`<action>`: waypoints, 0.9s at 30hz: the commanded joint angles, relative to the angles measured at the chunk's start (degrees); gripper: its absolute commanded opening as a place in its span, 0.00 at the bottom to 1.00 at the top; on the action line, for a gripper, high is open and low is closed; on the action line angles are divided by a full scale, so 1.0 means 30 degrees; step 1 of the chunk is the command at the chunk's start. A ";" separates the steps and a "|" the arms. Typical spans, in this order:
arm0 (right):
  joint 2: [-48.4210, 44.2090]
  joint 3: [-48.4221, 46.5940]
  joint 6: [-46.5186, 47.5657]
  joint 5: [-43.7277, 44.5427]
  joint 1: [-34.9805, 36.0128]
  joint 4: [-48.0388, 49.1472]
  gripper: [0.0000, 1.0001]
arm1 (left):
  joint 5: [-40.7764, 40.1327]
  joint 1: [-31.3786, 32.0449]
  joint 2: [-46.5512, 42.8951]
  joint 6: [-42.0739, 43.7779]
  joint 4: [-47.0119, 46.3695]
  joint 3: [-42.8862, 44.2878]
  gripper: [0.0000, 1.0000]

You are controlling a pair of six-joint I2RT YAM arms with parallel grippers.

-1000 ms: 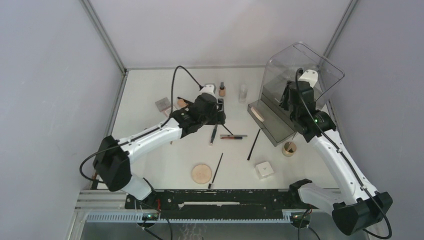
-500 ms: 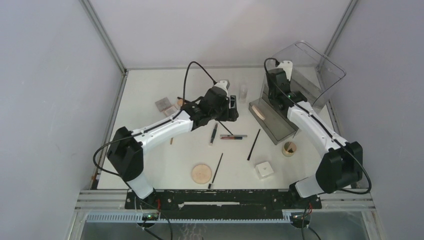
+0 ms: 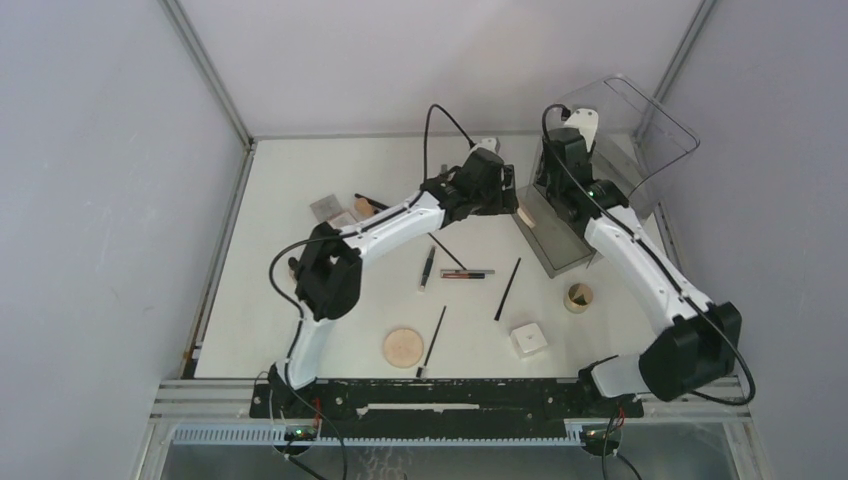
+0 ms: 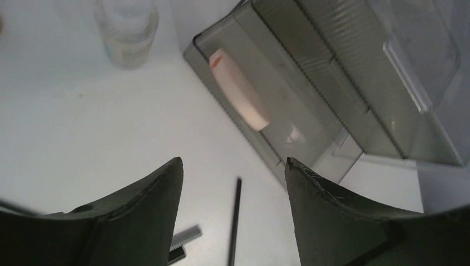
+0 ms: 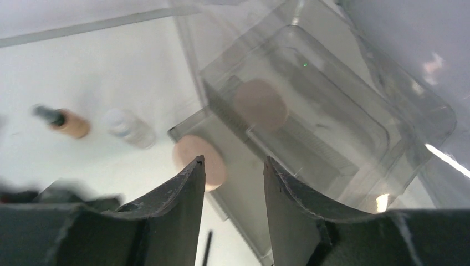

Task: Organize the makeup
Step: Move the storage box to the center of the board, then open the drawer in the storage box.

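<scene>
The makeup is spread over the white table: a round tan puff (image 3: 403, 347), a black brush (image 3: 432, 340), a black pencil (image 3: 507, 289), a white box (image 3: 528, 339), a red-and-silver stick (image 3: 467, 273) and square compacts (image 3: 325, 208). One puff (image 4: 238, 88) lies in the front tray of the clear bin (image 3: 640, 130); another puff (image 5: 260, 104) shows deeper inside. My left gripper (image 4: 233, 166) hovers open just left of the tray, nothing between its fingers. My right gripper (image 5: 233, 160) hangs open above the tray, also holding nothing.
A clear bottle (image 4: 126, 33) and a tan dark-capped bottle (image 5: 66, 122) stand left of the bin, close to my left arm. A small round roll (image 3: 578, 296) sits near the bin's front corner. Cage walls close the table at the left, right and back.
My left arm has swung right from the table's middle to the bin's front edge. My right gripper has shifted left and back over the bin. Both stay open.
</scene>
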State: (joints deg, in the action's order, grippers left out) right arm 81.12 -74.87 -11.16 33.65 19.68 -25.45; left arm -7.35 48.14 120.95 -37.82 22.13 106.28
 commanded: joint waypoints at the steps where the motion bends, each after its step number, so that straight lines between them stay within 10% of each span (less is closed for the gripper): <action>1: -0.2873 -0.0150 -0.1514 -0.1752 0.0689 -0.1707 0.51 | -0.0151 0.0154 0.2139 -0.0922 0.0797 0.3617 0.72; 7: -0.4631 0.2251 -0.1445 -0.6701 0.0327 -0.3202 0.52 | 0.0554 -0.0033 0.2431 -0.0765 0.2459 0.4198 0.64; 15: -0.2401 0.5249 0.0011 -1.1452 -0.0493 -0.1708 0.57 | -0.2497 -0.0599 -0.6474 0.1138 0.0690 -0.5950 0.67; 27: 0.0851 0.7606 0.2462 -0.7723 -0.0657 0.2219 0.54 | -0.5958 -0.0803 -1.4754 0.1969 0.2199 -1.3282 0.68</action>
State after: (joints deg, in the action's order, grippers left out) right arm 83.18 -52.34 -7.29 6.66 17.98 -25.87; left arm -19.84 45.52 80.62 -33.87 27.44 70.24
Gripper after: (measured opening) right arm 0.550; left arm 0.681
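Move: The storage box's open drawer has its middle about 22 cm below the right hand, some 4 cm back and 2 cm to its right. The powder puff in it lies 2 cm ahead and 4 cm left of that hand; the gold cup stands some 20 cm back and 8 cm right, the thin black brush some 17 cm back and 8 cm left. From the left hand the drawer lies about 11 cm right, 2 cm back and 13 cm below. The right hand draws back and rises slightly over the open drawer, then drops fast, about 18 cm lower in all and 8.5 cm back with a little left, its half-open fingers tipping some 30 degrees further down and turning about 20 degrees counter-clockwise, to come close beside the drawer's outer front near its near end. The left hand first dips about 4 cm beside the drawer with a short reach forward and right, then swings away left, back and up over the pens in mid-table, fingers staying open. ##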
